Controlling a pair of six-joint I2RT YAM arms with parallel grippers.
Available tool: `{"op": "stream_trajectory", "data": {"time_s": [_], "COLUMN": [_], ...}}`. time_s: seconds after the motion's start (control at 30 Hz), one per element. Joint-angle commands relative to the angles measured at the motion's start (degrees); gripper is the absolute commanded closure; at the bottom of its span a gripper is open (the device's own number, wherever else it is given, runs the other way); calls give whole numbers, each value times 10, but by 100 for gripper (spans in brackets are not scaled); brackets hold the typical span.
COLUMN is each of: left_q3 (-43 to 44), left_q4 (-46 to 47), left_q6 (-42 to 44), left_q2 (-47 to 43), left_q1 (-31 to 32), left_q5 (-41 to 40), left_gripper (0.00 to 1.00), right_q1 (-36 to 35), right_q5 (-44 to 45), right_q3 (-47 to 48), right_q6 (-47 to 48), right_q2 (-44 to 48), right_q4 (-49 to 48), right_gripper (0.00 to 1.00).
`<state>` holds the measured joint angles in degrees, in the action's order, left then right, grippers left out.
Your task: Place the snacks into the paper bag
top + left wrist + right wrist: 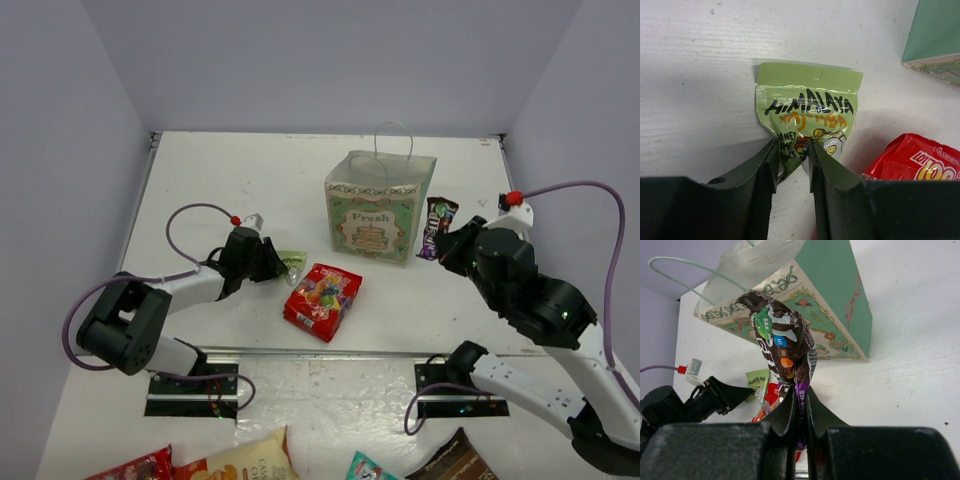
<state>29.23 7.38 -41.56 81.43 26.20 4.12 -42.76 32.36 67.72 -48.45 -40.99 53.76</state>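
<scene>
The cream and mint paper bag point(380, 205) point(840, 305) stands upright at the table's middle, handles up. A tiny green packet point(807, 112) point(291, 259) lies flat left of it. My left gripper point(792, 160) point(283, 266) has its fingers pressed against both sides of the packet's bunched near end. A red candy bag point(322, 300) point(912, 160) lies just right of that. My right gripper point(800, 395) point(445, 245) is shut on the purple seam of a dark brown candy packet point(782, 345) point(437, 227), held up beside the bag's right side.
Below the arm bases at the near edge lie a red packet point(130, 468), a large yellow-orange chip bag point(240, 462), a teal packet point(368, 468) and a big dark brown pouch point(455, 462). Pale walls enclose the table on three sides.
</scene>
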Motion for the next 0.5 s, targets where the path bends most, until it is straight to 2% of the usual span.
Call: {"op": "stream_trajectory", "data": {"time_s": [0.0,0.07,0.17,0.47], "left_q3": [-20,-20,-19,-1], "left_q4": [4,7,5,-49], "left_q6": [-8,-8,-8,4], "left_q2": [29,34,32,-19], "left_q1": [-3,-3,-3,-3], "left_q5": [-15,-14,-14,-19], "left_gripper": [68,76,100,100], "right_q1": [1,3,7,51], "right_q5": [37,38,46,47], "right_q3": [29,31,43,91], "right_q6": [16,22,30,86], "right_q2": [-24,-32,-51,-98], "right_q4": [-7,-12,-23,-58], "right_gripper": [100,100,100,100]}}
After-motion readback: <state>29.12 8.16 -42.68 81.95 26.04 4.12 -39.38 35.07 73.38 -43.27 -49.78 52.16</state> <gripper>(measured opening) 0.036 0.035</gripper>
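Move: The near left corner of the green snack packet is between my left fingers; its middle lies about 2 cm ahead, 2 cm right and 1 cm below. The red candy pack is some 7 cm back and 8 cm right of this hand, 1 cm below. My right hand holds the M&M's packet high; the paper bag's middle lies about 17 cm ahead, 5 cm left and 22 cm below it. With my left hand I close the half-open fingers fully onto the green packet's near edge and pinch it down at the table, easing barely half a centimetre forward before starting back. Meanwhile my right hand keeps its grip on the M&M's packet and carries it about 3 cm forward and, late on, 1 cm up towards the bag, rolling its left side down some 7 degrees. ##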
